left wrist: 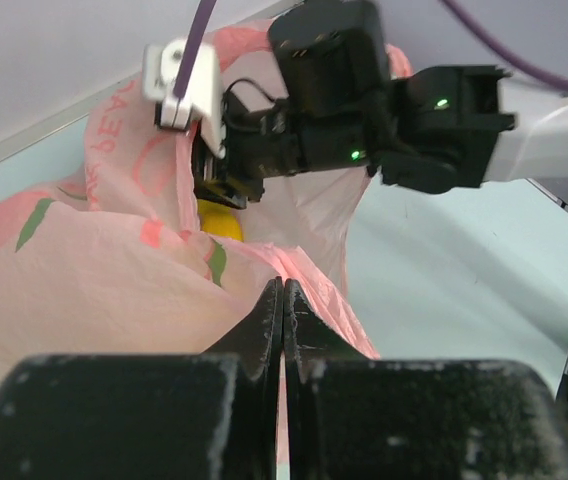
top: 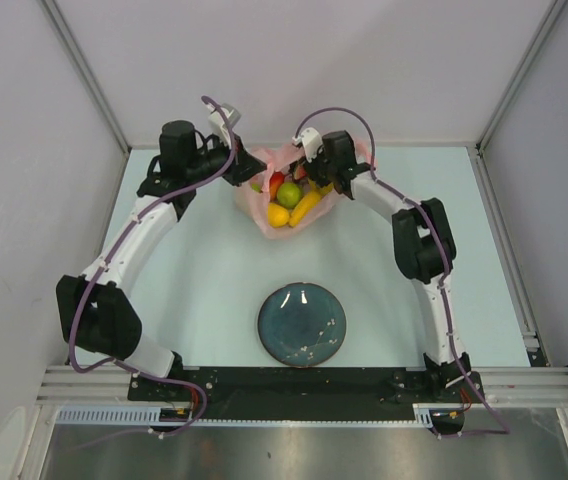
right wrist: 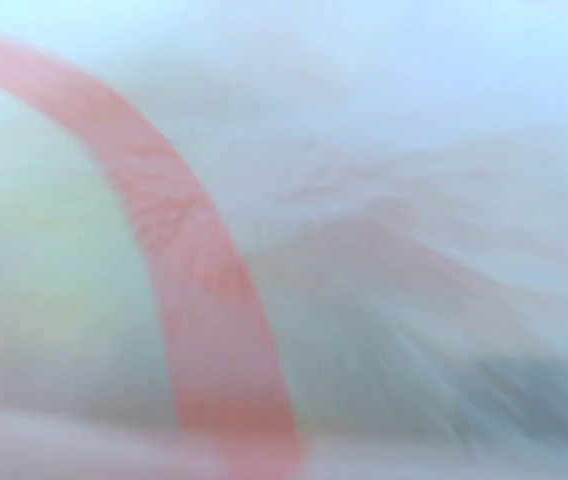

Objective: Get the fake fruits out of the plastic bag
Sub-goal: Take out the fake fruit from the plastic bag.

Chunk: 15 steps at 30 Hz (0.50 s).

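The pink plastic bag [top: 264, 208] lies at the back middle of the table with its mouth open. Inside it show fake fruits: a green apple [top: 288, 194], a yellow mango [top: 278, 215], a banana [top: 305, 207] and a red fruit [top: 275, 182]. My left gripper [left wrist: 282, 285] is shut on a fold of the bag [left wrist: 114, 280] at its left edge. My right gripper [top: 311, 180] reaches into the bag from the right, its fingers closed on a yellow fruit [left wrist: 221, 224]. Blurred pink film [right wrist: 214, 300] fills the right wrist view and hides the right fingers.
A round dark blue plate [top: 302, 324] sits near the front middle of the table, between the two arm bases. Grey walls close in the table at the back and on both sides.
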{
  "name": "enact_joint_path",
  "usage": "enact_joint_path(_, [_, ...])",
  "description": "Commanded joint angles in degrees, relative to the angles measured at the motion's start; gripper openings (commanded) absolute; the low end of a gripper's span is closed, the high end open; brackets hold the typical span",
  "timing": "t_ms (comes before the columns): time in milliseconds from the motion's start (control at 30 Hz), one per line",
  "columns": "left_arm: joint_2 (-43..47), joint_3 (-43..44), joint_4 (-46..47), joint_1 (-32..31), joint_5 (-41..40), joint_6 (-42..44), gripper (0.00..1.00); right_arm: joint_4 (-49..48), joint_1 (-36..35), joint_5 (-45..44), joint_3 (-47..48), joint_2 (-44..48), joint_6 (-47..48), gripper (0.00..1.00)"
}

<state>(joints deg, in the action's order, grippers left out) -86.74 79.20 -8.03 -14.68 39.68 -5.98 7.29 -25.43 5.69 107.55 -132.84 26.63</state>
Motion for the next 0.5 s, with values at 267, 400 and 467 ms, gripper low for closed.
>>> enact_joint_path(267, [1.48, -0.80, 3.11, -0.79, 0.75, 0.62, 0.00, 1.59, -1.99, 9.95, -3.47, 15.58, -13.79, 0.20])
enact_joint_path(400, [2.19, -1.68, 3.11, -0.88, 0.66, 0.62, 0.00, 3.17, -2.78, 11.18, -4.71, 19.70, -16.69, 0.20])
enact_joint_path(467, [2.54, -2.38, 3.29, -0.88, 0.40, 0.62, 0.00, 3.69, -3.22, 11.79, -6.29, 21.99, -17.84, 0.20])
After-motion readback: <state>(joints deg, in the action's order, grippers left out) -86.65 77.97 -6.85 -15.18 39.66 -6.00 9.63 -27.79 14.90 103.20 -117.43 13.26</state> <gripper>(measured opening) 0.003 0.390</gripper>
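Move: The plate, probably where the fruit already in the right fingers is headed, lies about 38 cm back from the right hand, some 4 cm to its left and roughly 6 cm lower. In the bag, a long yellow fruit lies 7 cm back and 4 cm left of that hand, the green fruit 4 cm back and 8 cm left, both about 3 cm below. From the left hand, still pinching the bag's rim, the plate is about 21 cm back, 9 cm right and 29 cm down. The yellow fruit, already gripped, is lifted by the right hand, rising about 12 cm from among the other fruits while drawing back some 6 cm and edging 4 cm left. The wrist rolls its left side up by about 15 degrees; the fingers keep their opening around the fruit. The left hand keeps holding the bag's rim up, nearly still. ##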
